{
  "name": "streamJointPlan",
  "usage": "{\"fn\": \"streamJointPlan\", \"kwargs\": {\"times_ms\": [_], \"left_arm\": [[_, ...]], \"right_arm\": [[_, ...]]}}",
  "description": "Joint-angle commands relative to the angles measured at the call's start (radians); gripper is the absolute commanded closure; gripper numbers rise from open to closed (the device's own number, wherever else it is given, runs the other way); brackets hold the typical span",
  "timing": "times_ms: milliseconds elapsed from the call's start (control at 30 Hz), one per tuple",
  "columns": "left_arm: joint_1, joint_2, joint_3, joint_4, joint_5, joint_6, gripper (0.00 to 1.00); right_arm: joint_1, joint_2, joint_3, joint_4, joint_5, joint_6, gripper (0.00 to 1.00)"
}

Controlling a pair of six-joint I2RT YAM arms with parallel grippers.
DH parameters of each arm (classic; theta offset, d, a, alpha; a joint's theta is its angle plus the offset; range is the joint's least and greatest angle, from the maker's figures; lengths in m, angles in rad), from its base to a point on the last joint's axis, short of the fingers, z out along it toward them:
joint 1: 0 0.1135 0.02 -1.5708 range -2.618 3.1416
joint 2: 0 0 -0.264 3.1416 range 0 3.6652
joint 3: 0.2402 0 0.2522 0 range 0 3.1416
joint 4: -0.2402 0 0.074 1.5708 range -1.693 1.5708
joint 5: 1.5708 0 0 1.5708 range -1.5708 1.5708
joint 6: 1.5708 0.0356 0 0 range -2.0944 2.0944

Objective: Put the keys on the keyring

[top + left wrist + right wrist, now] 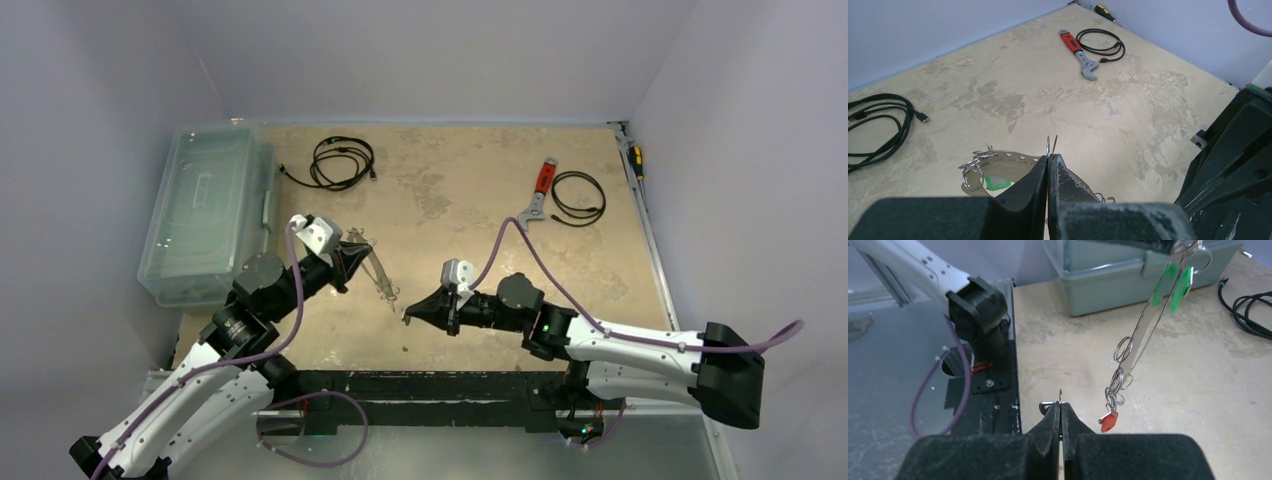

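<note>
The keyring (378,272) is a flat grey metal hoop with punched holes (1008,156), held off the table with my left gripper (1049,157) shut on its edge. Several small split rings, green tags (1173,285) and a red key (1108,422) hang on it; in the right wrist view it slants edge-on (1143,330). My right gripper (1061,405) is shut on a small key (1045,408), whose split ring pokes above the tips. In the top view that gripper (410,316) sits just right of the hoop's lower end, apart from it, facing my left gripper (352,258).
A clear plastic bin (205,215) stands at the left edge. Black coiled cables lie at the back left (342,162) and back right (578,197), beside a red-handled wrench (540,190). A screwdriver (634,160) lies along the right wall.
</note>
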State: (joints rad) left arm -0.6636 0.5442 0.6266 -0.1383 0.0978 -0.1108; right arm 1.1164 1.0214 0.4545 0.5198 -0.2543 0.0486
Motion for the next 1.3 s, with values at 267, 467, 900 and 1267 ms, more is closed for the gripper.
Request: {"fn": "streamJointPlan", "kwargs": {"times_ms": [267,467,900,1267], "left_arm": [[-0.001,-0.017,-0.001,0.177,0.216,-0.001,1.0],[-0.003,-0.016,-0.029,0.239,0.333,-0.023,1.0],[-0.009,0.009,-0.051,0.307,0.449,-0.072,1.0],[-0.02,0.026,-0.059,0.33,0.47,-0.095,1.0]], "right_arm": [[-0.129,-0.141,0.236,-0.251,-0.112,0.068,1.0],[-0.282,-0.139,0.297,-0.236,-0.376,0.129,1.0],[-0.326,-0.009,0.416,-0.247,-0.569,0.176,1.0],[-0.326,0.018,0.453,-0.275,-0.54,0.19,1.0]]}}
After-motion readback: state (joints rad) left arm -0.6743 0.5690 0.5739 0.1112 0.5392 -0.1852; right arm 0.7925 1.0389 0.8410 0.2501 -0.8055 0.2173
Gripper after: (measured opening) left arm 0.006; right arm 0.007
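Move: The closed right fingers already hold the keys; the split ring pinched in the left fingertips lies about 11 cm ahead of them, 8 cm to the left and 8 cm higher. The red tag at the keyring's lower end hangs some 3 cm ahead and 4 cm left of the right hand, about level with it. For the left hand the keys are about 11 cm back, 8 cm right and 9 cm below. Right hand lifts the keys about 12 cm; left brings the keyring 8 cm back-right towards them, turning clockwise. ##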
